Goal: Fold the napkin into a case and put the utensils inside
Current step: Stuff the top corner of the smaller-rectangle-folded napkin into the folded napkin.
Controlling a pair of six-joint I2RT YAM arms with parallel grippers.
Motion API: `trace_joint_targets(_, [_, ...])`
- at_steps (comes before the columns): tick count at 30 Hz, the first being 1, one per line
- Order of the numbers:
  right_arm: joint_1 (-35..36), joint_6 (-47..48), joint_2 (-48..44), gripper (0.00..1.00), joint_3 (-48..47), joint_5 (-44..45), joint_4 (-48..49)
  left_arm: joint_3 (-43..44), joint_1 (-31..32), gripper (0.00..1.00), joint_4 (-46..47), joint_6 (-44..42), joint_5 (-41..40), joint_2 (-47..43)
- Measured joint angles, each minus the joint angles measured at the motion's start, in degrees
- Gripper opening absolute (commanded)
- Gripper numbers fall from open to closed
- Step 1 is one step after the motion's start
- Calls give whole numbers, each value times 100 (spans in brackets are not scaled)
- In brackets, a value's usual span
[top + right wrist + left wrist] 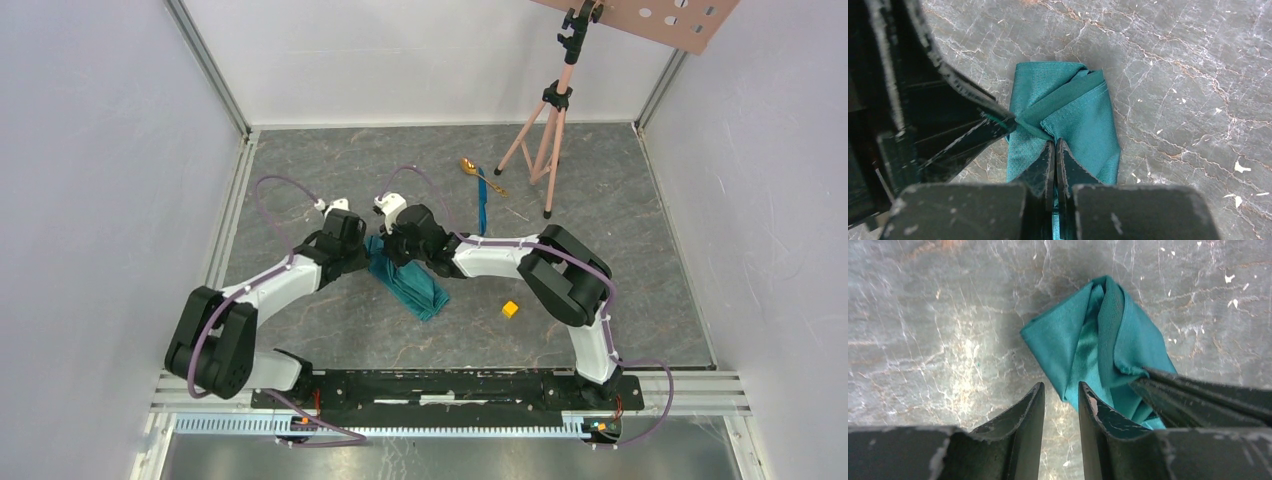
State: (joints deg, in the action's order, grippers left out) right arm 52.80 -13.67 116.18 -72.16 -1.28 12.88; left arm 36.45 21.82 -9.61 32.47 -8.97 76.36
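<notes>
The teal napkin lies as a narrow folded bundle in the middle of the table. My right gripper is shut on a fold of the napkin near the bundle's upper end. My left gripper is open with a narrow gap, and a corner of the napkin shows between its fingers. More of the napkin lies just ahead of its right fingertip. Both grippers meet over the cloth's upper end in the top view. The gold spoon and the blue knife lie together farther back, apart from the cloth.
A small yellow cube sits right of the napkin. A pink tripod stands at the back right, close to the utensils. White walls enclose the grey marbled table.
</notes>
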Motion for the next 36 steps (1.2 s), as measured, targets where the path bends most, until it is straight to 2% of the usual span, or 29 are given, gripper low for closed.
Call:
trace_joint_targets(6, [-9, -37, -52, 0, 92, -61, 39, 452, 264, 32, -79, -181, -538, 487])
trace_joint_targets(17, [-42, -111, -94, 0, 179, -157, 144, 811, 577, 31, -243, -461, -1176, 1113])
trace_joint_targets(26, [-101, -177, -94, 0, 225, -160, 166, 1005, 734, 13, -391, -546, -1471, 1331])
trace_joint_targets(36, [-92, -181, -92, 0, 227, -280, 203, 955, 748, 7, -330, -549, -1434, 1132])
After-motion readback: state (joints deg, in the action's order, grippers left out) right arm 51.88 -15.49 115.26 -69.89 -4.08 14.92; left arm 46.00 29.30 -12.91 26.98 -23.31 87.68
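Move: The loose flap at the left end of the folded napkin lies about 3 cm ahead of my left fingers, 1 cm to their right and 2 cm below. The top corner, already pinched in my right hand, is some 5 cm to the right of my left hand and 2 cm ahead, level with it. The middle of the folded napkin sits roughly 8 cm right and 3 cm back. From my right hand, the flap is about 4 cm left, 1 cm ahead and 2 cm below. With my right hand I keep the top corner pinched, practically still. I slip my left hand forward about 2.5 cm and down about 1.5 cm onto the flap, rolling it some 15 degrees so its left side rises. Then I shut the half-open fingers on the flap and lift about 1 cm at the end. ##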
